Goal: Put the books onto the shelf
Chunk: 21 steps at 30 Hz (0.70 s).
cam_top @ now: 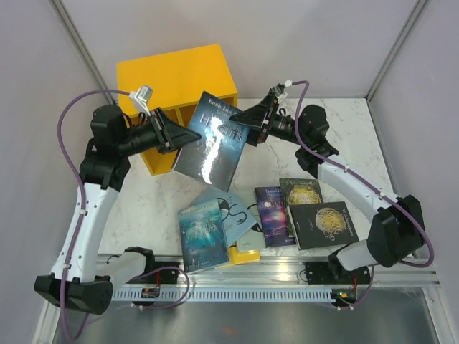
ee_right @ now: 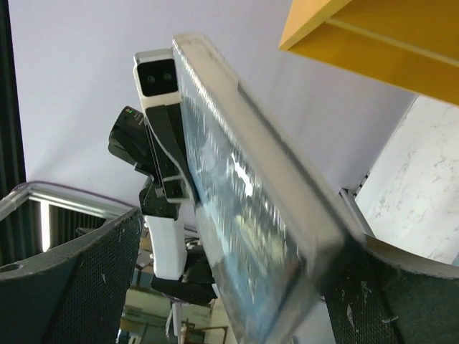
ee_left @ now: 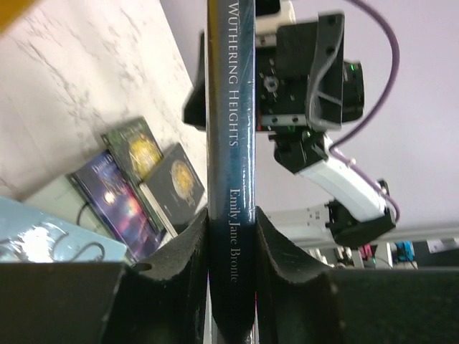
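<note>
A dark blue book (cam_top: 211, 140) hangs tilted in the air in front of the yellow shelf (cam_top: 179, 68). My left gripper (cam_top: 179, 136) is shut on its left edge, and in the left wrist view both pads press the spine (ee_left: 231, 143) at the left gripper (ee_left: 231, 287). At the book's right edge my right gripper (cam_top: 247, 129) stands open. In the right wrist view the book (ee_right: 251, 215) leans against one finger (ee_right: 401, 294) with a wide gap to the other, between the jaws of the right gripper (ee_right: 229, 287). Several more books lie on the table.
On the marble table near the front lie a teal-blue book (cam_top: 204, 233), a light blue one (cam_top: 233, 211), a purple galaxy one (cam_top: 272, 215), a grey-green one (cam_top: 301, 190), a black-and-gold one (cam_top: 323, 223) and a yellow one (cam_top: 247, 252). Grey walls enclose the table.
</note>
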### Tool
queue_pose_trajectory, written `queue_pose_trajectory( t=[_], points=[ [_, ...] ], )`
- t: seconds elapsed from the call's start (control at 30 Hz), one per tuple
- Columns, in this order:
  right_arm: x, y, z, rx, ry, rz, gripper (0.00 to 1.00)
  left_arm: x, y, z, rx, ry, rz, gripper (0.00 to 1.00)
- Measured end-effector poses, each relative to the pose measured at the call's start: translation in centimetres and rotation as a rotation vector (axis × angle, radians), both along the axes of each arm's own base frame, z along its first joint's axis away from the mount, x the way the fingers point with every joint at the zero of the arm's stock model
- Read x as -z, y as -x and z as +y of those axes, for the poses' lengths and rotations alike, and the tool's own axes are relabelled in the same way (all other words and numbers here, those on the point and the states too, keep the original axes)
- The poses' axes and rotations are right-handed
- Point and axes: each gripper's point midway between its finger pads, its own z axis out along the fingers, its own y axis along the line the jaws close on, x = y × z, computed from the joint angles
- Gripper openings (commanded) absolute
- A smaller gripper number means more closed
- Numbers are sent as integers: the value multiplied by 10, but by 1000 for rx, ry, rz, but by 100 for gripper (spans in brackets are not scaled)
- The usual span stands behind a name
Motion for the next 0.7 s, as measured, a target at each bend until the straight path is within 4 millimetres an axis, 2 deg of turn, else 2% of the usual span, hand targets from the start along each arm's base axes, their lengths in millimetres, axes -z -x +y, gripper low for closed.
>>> queue_pose_trajectory(
  t=[0.13,0.3,0.5,0.7],
  points=[
    [-3,-13,-22,64,15,15,98,-15,-38,20,-90,-7,-6,2],
    [-10,-26,-53,150,36,8,98,-37,-93,71,-254,-4,-32,2],
    [-12,-19,-58,156,58,2,98,-58,-143,106,-358,7,-57,2],
    [-4,-18,-58,154,85,17,98,-63,-185,155,-533,26,-33,2]
  ],
)
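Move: The left hand grips the Wuthering Heights book, whose middle is about 8 cm to its right and 3 cm ahead. The yellow shelf's middle lies some 22 cm ahead, 4 cm left and 24 cm below. On the table, 38 cm below, the teal book is 8 cm back and 1 cm right. From the already open right hand, the held book's middle is about 8 cm left and 3 cm back. Left hand carries the book about 25 cm forward-left over the shelf, turning 30 degrees counter-clockwise; right withdraws rightward. ##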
